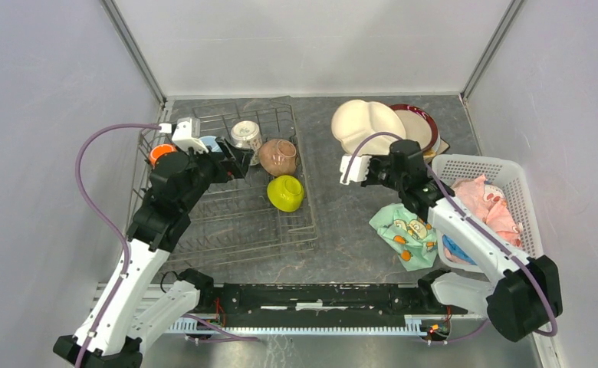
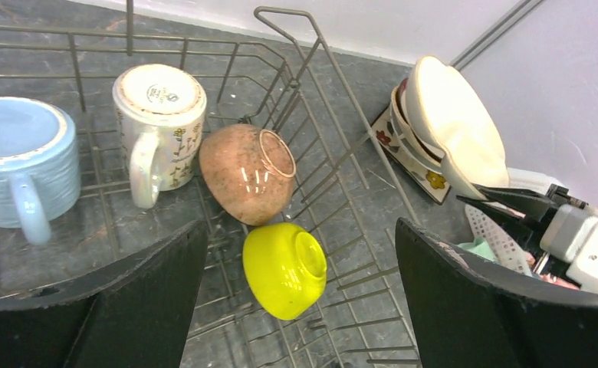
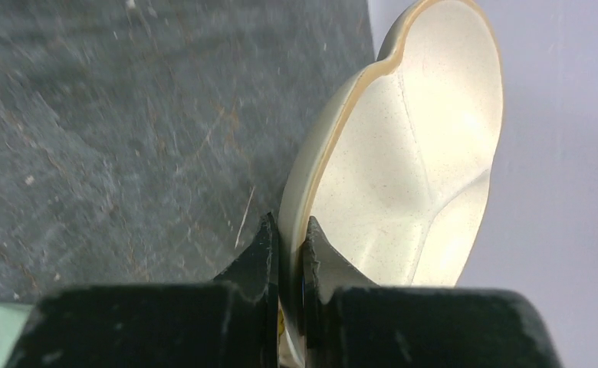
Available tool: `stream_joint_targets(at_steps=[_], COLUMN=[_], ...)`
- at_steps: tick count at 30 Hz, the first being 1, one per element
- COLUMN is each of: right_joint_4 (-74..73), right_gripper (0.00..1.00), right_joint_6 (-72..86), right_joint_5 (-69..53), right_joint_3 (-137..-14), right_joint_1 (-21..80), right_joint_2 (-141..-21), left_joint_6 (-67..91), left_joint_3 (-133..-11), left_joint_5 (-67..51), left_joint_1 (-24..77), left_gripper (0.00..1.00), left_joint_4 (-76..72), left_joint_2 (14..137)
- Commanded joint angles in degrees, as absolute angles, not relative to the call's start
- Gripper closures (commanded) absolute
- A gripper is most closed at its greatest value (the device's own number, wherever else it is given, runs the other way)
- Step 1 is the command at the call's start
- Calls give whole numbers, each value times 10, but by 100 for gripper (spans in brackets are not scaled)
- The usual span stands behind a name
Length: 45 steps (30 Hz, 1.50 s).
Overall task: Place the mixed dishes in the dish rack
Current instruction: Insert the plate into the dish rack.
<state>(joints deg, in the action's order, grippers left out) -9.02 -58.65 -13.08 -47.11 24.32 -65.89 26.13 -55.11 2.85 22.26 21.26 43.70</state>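
The grey wire dish rack (image 1: 204,222) (image 2: 129,31) holds an orange mug (image 1: 160,153), a light-blue mug (image 1: 210,144) (image 2: 16,165), a white patterned mug (image 1: 246,134) (image 2: 158,130), a tan bowl (image 1: 279,156) (image 2: 246,172) and a lime-green bowl (image 1: 285,192) (image 2: 284,268), the bowls lying on their sides. My left gripper (image 1: 233,162) (image 2: 300,226) hovers open above the dish rack, touching nothing. My right gripper (image 1: 363,159) (image 3: 289,222) is shut on the rim of the cream three-section plate (image 1: 366,125) (image 3: 403,153) (image 2: 453,123), which is tilted up over the plate stack.
A red-rimmed plate (image 1: 422,126) and a flower-patterned plate (image 2: 415,165) lie under the cream plate at the back right. A white perforated basket (image 1: 503,172) with a pink cloth (image 1: 484,203) stands at the right. A teal patterned cloth (image 1: 403,230) lies beside it.
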Motion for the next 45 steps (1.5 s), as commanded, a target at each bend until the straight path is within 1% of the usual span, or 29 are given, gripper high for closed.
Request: stream_joint_targets(at_steps=[1,11,15,20,25,27,31,36,38,41,45], right_joint_4=[81,94,112,143,154,160,164,161,162,163,162], right_gripper=[100,100,100,100,100,100,100,100,100,100,100], right_joint_6=[-637,-666,-671,-698,-716,-721,-732,-743,-745,-745,-744], right_joint_5=[-97,-62,-57,-24,-4,-4,14,17,21,22,13], right_joint_3=[-564,-605,-616,-623,-651,-658,-670,-672,-672,-673,-678], right_joint_1=[310,418,472,548,597,609,626,638,640,642,643], right_joint_2=[-599,-599,-609,-633,-666,-675,-688,-695,-697,-700,-712], left_joint_6=[313,345,378,417,411,402,375,344,331,316,305], left_joint_3=[-583,-632,-630,-626,-632,-633,-631,-621,-622,-621,-625], left_joint_5=[-20,-73,-104,-139,-128,-111,-61,-21,-3,14,7], left_joint_1=[223,223,224,223,223,224,224,223,224,223,224], left_gripper=[4,4,0,0,0,2,11,29,38,56,77], left_joint_4=[201,171,130,90,103,112,136,144,149,153,157], left_joint_2=[458,509,508,519,536,538,533,517,512,507,505])
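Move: Nearly level with the open left gripper, the plate's middle is some 30 cm to its right and 11 cm ahead. Far below that gripper, about 26 cm down, the yellow bowl sits roughly 11 cm right and 5 cm ahead, with the brown bowl about 9 cm right and 14 cm ahead. From the right hand, already holding the plate's near rim, the left gripper is around 33 cm left, 7 cm back and 11 cm higher. Swinging the held plate left about 21 cm, the right hand also draws back and rises some 11 cm each, turning 30 degrees counter-clockwise and tipping its fingers up, to bring the far-left rim to the left gripper. The left hand reaches right and up to meet it, eases forward, then drifts back left while its fingers close around the rim. ##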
